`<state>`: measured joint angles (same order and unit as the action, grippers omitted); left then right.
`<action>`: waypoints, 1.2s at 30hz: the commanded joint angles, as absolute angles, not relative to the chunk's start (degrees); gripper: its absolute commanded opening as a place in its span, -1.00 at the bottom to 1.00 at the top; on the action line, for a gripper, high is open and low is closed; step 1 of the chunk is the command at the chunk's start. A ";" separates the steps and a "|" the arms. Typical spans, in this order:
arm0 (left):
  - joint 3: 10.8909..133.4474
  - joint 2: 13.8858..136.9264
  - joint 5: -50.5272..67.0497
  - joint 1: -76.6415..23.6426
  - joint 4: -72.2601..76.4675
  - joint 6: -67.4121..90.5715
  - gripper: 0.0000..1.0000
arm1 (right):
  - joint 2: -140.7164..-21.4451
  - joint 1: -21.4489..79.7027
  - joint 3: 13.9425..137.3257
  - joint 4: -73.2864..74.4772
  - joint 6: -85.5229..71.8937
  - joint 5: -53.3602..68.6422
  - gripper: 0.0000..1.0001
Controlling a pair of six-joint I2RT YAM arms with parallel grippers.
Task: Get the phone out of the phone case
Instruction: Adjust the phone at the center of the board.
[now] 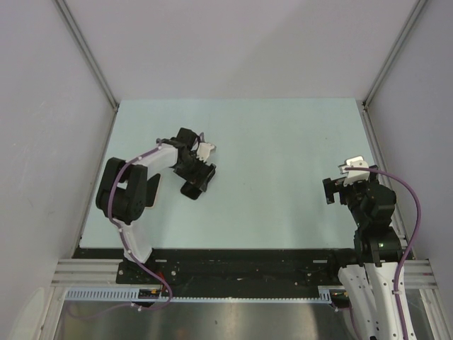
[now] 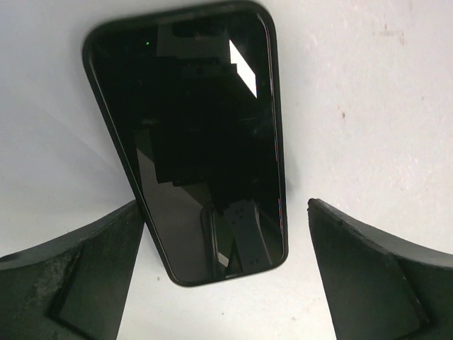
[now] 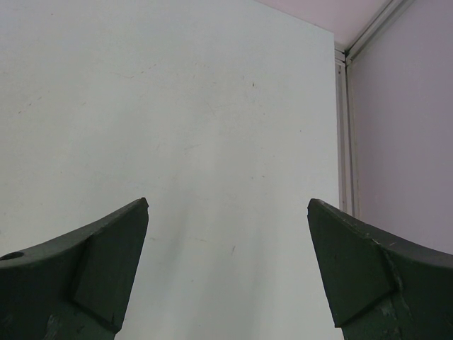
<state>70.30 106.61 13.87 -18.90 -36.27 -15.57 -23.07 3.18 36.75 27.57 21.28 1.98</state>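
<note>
A black phone (image 2: 198,134) lies screen up on the pale table, its glossy glass mirroring my gripper. A thin dark rim runs round it, and I cannot tell whether that rim is the phone case. My left gripper (image 2: 225,204) is open, with a finger on each side of the phone's near end and a gap on the right side only. In the top view the left gripper (image 1: 198,180) covers most of the phone. A dark flat piece (image 1: 153,191) lies half under the left arm; what it is I cannot tell. My right gripper (image 3: 228,202) is open over bare table at the right (image 1: 338,180).
The table (image 1: 283,163) is walled at the back and on both sides. A metal post and side wall (image 3: 396,127) stand close to the right of the right gripper. The left arm's elbow (image 1: 120,195) sits near the left wall.
</note>
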 commanded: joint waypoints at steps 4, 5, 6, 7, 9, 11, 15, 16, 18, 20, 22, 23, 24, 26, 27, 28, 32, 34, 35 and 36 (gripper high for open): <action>65.22 100.55 14.41 -19.25 -39.11 -17.93 1.00 | -22.68 3.43 36.91 26.37 21.71 1.58 0.99; 64.34 99.85 14.50 -19.25 -39.55 -18.10 1.00 | -22.50 3.51 36.83 26.45 21.71 1.67 1.00; 63.90 99.58 14.85 -19.25 -39.64 -18.63 0.99 | -22.50 3.52 36.83 26.46 21.71 1.67 0.99; 63.55 99.32 15.38 -19.25 -39.81 -18.89 1.00 | -22.41 3.52 36.83 26.46 21.71 1.67 1.00; 62.84 99.05 17.22 -19.25 -39.99 -19.34 1.00 | -22.41 3.51 36.91 26.37 21.71 1.84 1.00; 62.75 99.05 19.93 -19.42 -39.99 -19.69 1.00 | -22.41 3.52 36.83 26.37 21.71 2.11 1.00; 64.07 100.10 22.49 -20.83 -40.69 -19.77 1.00 | -22.76 3.51 36.83 26.54 21.80 2.11 0.99; 64.33 100.11 22.93 -21.87 -41.04 -19.86 1.00 | -22.76 3.52 36.83 26.54 21.88 2.11 0.99; 65.21 100.37 23.73 -23.02 -41.66 -19.95 1.00 | -22.94 3.52 36.83 26.46 21.80 2.11 0.99; 65.83 100.63 24.08 -24.95 -42.01 -19.69 1.00 | -22.94 3.52 36.83 26.37 21.71 2.20 0.99; 66.53 101.33 24.26 -26.79 -41.92 -19.43 1.00 | -23.03 3.60 36.83 26.28 21.71 2.20 1.00; 67.32 101.69 24.69 -27.24 -42.01 -18.99 1.00 | -23.03 3.60 36.74 26.28 21.71 2.20 0.99; 67.85 102.12 24.96 -27.86 -41.92 -18.72 1.00 | -23.03 3.69 36.83 26.28 21.62 2.11 1.00; 69.68 103.87 25.05 -29.44 -41.92 -18.02 1.00 | -23.03 3.69 36.83 26.37 21.62 2.11 0.99; 70.48 104.41 25.05 -29.97 -41.92 -17.93 1.00 | -22.94 3.69 36.83 26.37 21.71 2.11 1.00; 71.18 105.02 24.87 -30.75 -41.92 -17.84 1.00 | -23.03 3.69 36.83 26.45 21.71 2.11 0.99; 77.58 108.54 24.87 -31.55 -42.01 -17.05 1.00 | -23.11 3.69 36.83 26.63 21.80 2.20 0.99; 79.79 110.82 24.87 -32.08 -42.10 -16.70 1.00 | -23.38 3.69 36.83 26.63 21.80 2.29 1.00; 81.72 111.35 25.13 -32.25 -42.36 -16.70 1.00 | -23.81 3.69 36.83 26.46 21.88 2.37 0.99; 82.70 112.05 25.22 -32.43 -42.71 -16.79 1.00 | -23.91 3.69 36.83 26.54 21.88 2.46 1.00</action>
<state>76.40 109.93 23.07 -31.77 -43.20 -17.52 -23.11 3.31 36.75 27.57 21.30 2.02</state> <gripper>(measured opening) 0.996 0.994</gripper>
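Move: The phone lies flat between the left gripper's open fingers, slanting forward-right, its middle about 3 cm ahead of the hand point, 2 cm to its right and 1 cm below. The pale-rimmed phone lies some 16 cm to the left of the hand, level with it in reach and 1 cm below. From the idle right gripper the phone is about 13 cm ahead, 41 cm left and 22 cm down. Draw the left gripper back some 4 cm along the phone towards its near end, keeping the fingers wide open and low at the board. Then sweep about 9 cm right, pushing the phone's near end along with the left-side finger, still drifting back at first and easing forward about 2 cm at the end. Turn the wrist some 15 degrees clockwise as you go. ##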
